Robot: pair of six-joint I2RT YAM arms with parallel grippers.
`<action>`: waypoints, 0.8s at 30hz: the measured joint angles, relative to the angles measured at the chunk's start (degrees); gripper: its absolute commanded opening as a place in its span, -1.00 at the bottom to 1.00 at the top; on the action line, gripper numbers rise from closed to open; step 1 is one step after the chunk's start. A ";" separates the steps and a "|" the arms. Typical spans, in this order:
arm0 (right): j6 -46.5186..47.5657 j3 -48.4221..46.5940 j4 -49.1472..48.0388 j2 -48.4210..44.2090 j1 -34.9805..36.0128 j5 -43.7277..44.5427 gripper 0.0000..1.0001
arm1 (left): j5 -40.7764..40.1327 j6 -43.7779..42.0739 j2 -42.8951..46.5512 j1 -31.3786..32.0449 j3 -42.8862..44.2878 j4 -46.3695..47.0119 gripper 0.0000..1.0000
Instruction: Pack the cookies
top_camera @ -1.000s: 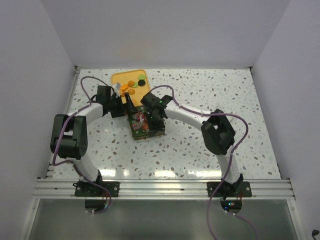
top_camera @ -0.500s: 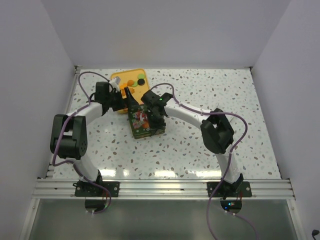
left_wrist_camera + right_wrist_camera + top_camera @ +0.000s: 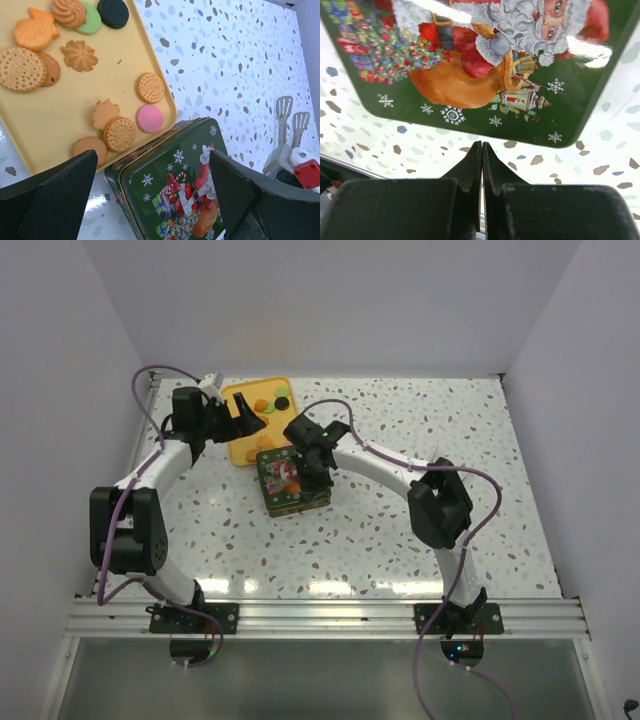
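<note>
The cookies [image 3: 120,133] lie loose on a yellow tray [image 3: 100,75]: tan and orange ones, a pink one [image 3: 150,118], a green one and a black one [image 3: 113,12]. They also show in the top view [image 3: 266,406] on the tray [image 3: 238,448]. A green Christmas tin [image 3: 292,485] stands against the tray's near edge with its Santa lid [image 3: 185,200] lying flat on it. My left gripper [image 3: 248,418] is open and empty, above the tray's near left part. My right gripper [image 3: 481,146] is shut and empty, just over the lid [image 3: 480,65].
The right arm [image 3: 290,150] reaches in from the tin's right side. The speckled table [image 3: 420,440] is walled by white panels on three sides. A metal rail [image 3: 320,615] runs along the near edge.
My left gripper has drawn back from the tin, up and to the left over the tray. The lid still lies flat on the tin. My right gripper stays over the lid.
</note>
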State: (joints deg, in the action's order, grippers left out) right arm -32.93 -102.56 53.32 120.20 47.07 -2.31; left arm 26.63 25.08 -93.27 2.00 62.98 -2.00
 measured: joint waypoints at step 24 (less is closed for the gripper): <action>7.13 -3.37 0.85 -24.41 -0.33 3.93 0.65 | -11.47 0.42 24.41 -0.90 -11.37 -7.08 1.00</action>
State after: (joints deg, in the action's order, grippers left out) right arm -25.80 -105.93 54.17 95.79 46.74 1.63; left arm 15.16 25.50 -68.86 1.10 51.62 -9.08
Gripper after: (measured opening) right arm 0.759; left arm 0.997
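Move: The closed cookie tin's middle lies about 6 cm ahead of the right fingertips, 4 cm to their left and 5 cm below. The yellow cookie tray is some 19 cm ahead of that hand, 12 cm to its left and 7 cm lower. From the left hand the tin lies about 9 cm back, 11 cm to the right and 12 cm below. Right hand rises 20 cm off the tin, tilting and opening late; left lifts, then backs away leftward, dipping. ##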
